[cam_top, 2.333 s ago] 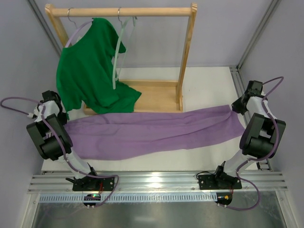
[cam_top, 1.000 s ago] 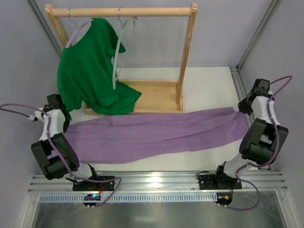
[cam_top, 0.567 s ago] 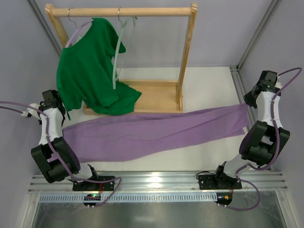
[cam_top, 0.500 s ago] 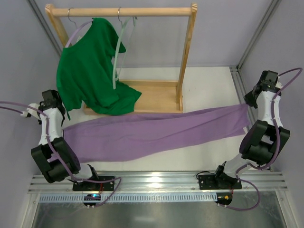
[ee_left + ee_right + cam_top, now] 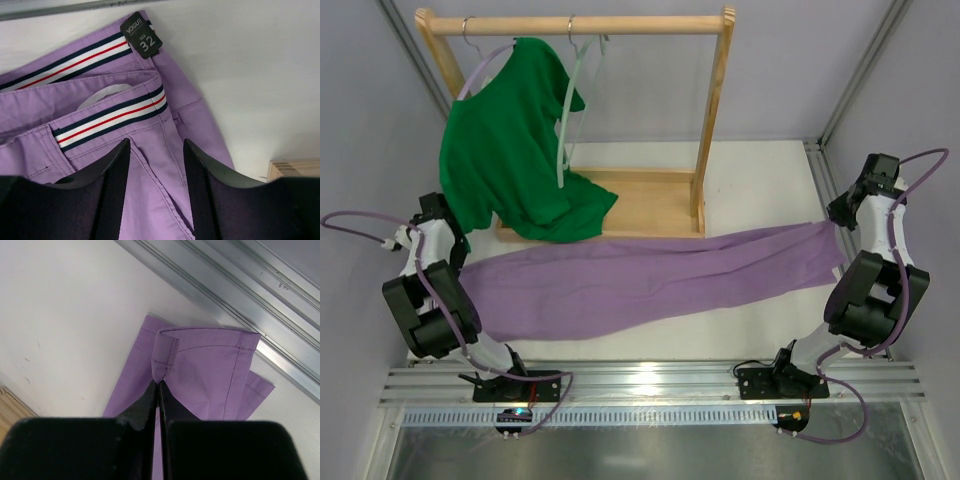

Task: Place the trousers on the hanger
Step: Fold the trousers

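Note:
The lilac trousers (image 5: 640,280) lie stretched left to right across the white table in front of the rack. Their striped waistband (image 5: 110,117) is at the left end. My left gripper (image 5: 450,250) hovers over that waist, and its fingers (image 5: 156,145) stand apart with the fabric lying loose below them. My right gripper (image 5: 838,218) is at the leg end, shut (image 5: 157,384) on a small fold of the hem (image 5: 165,352). The pale grey-green hanger (image 5: 570,110) hangs empty from the rack's top rail, beside the green shirt.
The wooden rack (image 5: 715,120) stands at the back, and its base board (image 5: 650,205) lies just behind the trousers. A dark green T-shirt (image 5: 510,150) hangs on a lavender hanger (image 5: 485,65). A black size tag (image 5: 141,36) is on the waistband. Aluminium rails (image 5: 240,285) edge the table on the right.
My left gripper has opened and let go of the waist, and that arm has drawn slightly inward. The right gripper, still shut on the hem, has eased a little up and out.

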You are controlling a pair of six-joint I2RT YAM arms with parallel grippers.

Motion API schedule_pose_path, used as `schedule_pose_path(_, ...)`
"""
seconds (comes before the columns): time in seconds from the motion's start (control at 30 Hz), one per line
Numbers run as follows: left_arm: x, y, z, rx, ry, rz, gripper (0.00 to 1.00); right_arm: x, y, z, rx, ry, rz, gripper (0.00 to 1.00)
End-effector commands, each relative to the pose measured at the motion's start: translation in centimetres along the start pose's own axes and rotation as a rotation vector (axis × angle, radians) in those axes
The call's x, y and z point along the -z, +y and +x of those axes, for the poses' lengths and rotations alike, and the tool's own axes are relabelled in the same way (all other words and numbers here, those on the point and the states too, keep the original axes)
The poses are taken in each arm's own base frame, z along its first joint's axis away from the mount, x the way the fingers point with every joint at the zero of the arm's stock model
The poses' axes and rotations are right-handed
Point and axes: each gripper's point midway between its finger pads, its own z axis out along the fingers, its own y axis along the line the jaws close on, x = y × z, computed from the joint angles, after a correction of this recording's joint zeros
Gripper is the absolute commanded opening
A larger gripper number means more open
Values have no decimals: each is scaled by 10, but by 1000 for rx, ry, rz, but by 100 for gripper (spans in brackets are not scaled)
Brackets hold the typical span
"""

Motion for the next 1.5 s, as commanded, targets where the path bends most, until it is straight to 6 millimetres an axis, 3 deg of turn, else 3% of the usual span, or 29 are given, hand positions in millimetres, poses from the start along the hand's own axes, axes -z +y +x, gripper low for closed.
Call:
schedule_pose_path(0.0,-13,-13,5,23,14,-8,49,0,9,-10,3,-43,-36,4)
schedule_pose_path(0.1,-32,-14,25,-15,82,-60,48,-2,9,-9,12,-40,-35,4)
schedule_pose_path(0.27,-46,-5,37,-55,92,-118,47,-5,6,-8,20,-40,-18,4)
schedule_pose_path(0.3,-48,-3,39,-59,96,-124,43,-5,6,-9,20,-41,-21,4)
schedule_pose_path(0.33,-47,-4,38,-63,94,-123,22,-5,7,-9,21,-44,-22,4)
schedule_pose_path(0.4,-46,-5,37,-62,89,-108,1,-6,5,-9,25,-45,-13,4)
schedule_pose_path(0.6,-25,-7,13,-29,14,-78,1,-3,5,-10,27,-50,-11,4)
schedule_pose_path(0.8,13,-8,-25,28,-101,-12,0,-2,3,-10,25,-50,-8,4)
schedule_pose_path(1.17,44,7,-56,64,-228,-1,1,14,9,-18,10,-66,-25,4)
schedule_pose_path(1.3,44,0,-65,91,-262,16,1,8,18,-19,-15,-47,-52,4)
schedule_pose_path(1.47,25,-5,-62,88,-263,-27,0,-14,22,-10,-22,-2,-68,4)
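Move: The forward edge of the trousers' striped waistband, upper layer, lies about 6 cm below the open left hand and 1 cm to its right. The black size tag is some 8 cm left of that hand, 1 cm back and 8 cm down; the rack's near foot corner is about 8 cm ahead and 6 cm right, 7 cm down. From the right hand, which pinches a leg end, the waistband edge is roughly 90 cm left, 10 cm back and 12 cm down. Left hand dips about 6 cm, pinches the waistband edge and rises some 10 cm; right keeps its pinch. ##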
